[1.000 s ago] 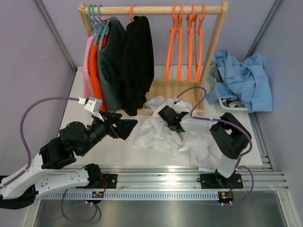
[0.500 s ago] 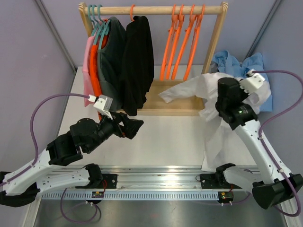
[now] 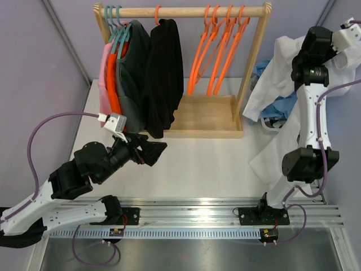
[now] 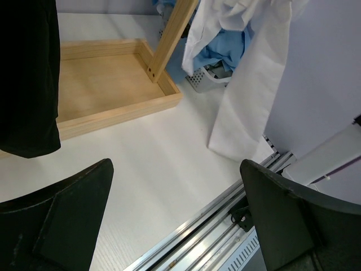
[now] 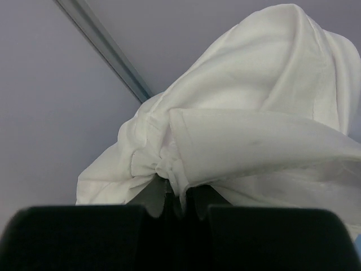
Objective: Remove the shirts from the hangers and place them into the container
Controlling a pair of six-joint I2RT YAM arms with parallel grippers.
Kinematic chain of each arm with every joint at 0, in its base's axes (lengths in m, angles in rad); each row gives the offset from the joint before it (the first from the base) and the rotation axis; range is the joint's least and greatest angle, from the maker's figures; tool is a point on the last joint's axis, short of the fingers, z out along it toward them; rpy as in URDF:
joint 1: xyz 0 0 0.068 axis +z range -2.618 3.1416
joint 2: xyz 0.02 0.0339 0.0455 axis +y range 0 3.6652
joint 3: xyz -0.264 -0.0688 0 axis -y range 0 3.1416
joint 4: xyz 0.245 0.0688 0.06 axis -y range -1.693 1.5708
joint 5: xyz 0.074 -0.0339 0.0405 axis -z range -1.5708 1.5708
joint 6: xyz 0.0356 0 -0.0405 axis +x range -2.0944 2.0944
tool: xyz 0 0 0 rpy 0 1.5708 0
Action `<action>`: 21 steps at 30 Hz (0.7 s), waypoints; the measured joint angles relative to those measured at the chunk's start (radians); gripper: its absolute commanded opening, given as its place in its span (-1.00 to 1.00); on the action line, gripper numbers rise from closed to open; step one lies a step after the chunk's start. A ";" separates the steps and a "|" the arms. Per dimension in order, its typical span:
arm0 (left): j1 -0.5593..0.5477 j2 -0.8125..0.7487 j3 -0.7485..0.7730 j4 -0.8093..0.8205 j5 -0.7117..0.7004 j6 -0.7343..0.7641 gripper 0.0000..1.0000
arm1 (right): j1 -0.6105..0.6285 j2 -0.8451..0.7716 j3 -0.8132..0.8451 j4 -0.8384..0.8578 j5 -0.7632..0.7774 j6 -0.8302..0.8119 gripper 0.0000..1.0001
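Note:
My right gripper (image 5: 179,195) is raised high at the far right (image 3: 304,51), shut on a bunched fold of the white collared shirt (image 5: 254,130). That shirt (image 3: 276,79) hangs down from it over the container (image 3: 269,122), its tail (image 4: 248,96) reaching the table. Light blue shirts (image 3: 282,105) lie in the container. Pink (image 3: 104,84), orange (image 3: 114,90), dark grey (image 3: 132,73) and black (image 3: 163,73) shirts hang on the rail. Several empty orange hangers (image 3: 214,56) swing at its right. My left gripper (image 3: 153,152) is open and empty above the table, short of the black shirt (image 4: 28,73).
The wooden rack's tray base (image 3: 206,116) and its right post (image 3: 251,68) stand between the two arms. Teal hanger hooks (image 3: 114,14) sit at the rail's left end. Purple walls close in on both sides, and a metal rail (image 3: 214,209) runs along the near edge.
My right arm has lifted the white shirt off the table and swung it up and to the right, over the container. The empty orange hangers have swung. The left arm has hardly moved.

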 measured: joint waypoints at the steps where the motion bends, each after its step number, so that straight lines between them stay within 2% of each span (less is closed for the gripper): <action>1: 0.000 -0.008 0.000 -0.005 -0.001 -0.001 0.98 | -0.016 0.055 0.071 0.018 -0.027 -0.006 -1.00; 5: 0.000 -0.045 0.000 -0.014 -0.002 -0.009 0.98 | -0.069 0.226 0.312 0.094 -0.161 0.004 -1.00; 7: 0.000 -0.059 0.000 -0.017 -0.002 -0.015 0.98 | -0.101 0.260 0.363 0.170 -0.252 0.042 -1.00; 10: 0.000 -0.063 0.007 -0.025 -0.008 -0.022 0.98 | -0.148 0.269 0.374 0.367 -0.354 0.097 -1.00; 15: 0.000 -0.061 0.015 -0.050 -0.018 -0.025 0.98 | -0.173 0.392 0.666 0.597 -0.440 0.124 -1.00; 18: 0.000 -0.055 0.018 -0.051 -0.024 -0.024 0.98 | -0.170 0.389 0.709 0.732 -0.465 0.129 -1.00; 21: 0.000 -0.040 0.024 -0.053 -0.024 -0.024 0.98 | -0.189 0.367 0.682 0.832 -0.494 0.177 -1.00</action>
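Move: The container with the blue shirts, where the white shirt in the right fingers is to go, lies below that hand by roughly 38 cm, about 6 cm ahead of it and 6 cm to its left. The right post of the rack has its middle some 22 cm left, 7 cm ahead and 22 cm lower. From the idle left hand the container is about 36 cm ahead, 56 cm to the right and 30 cm down. The white shirt, still pinched by one bunched part in the shut right fingers, is swept fast upward and away above the container, about 29 cm. The right hand first pushes forward some 8 cm as it starts to climb, then draws back about as much while rising, its wrist tipping the fingers up by roughly 70 degrees until they point steeply upward. ##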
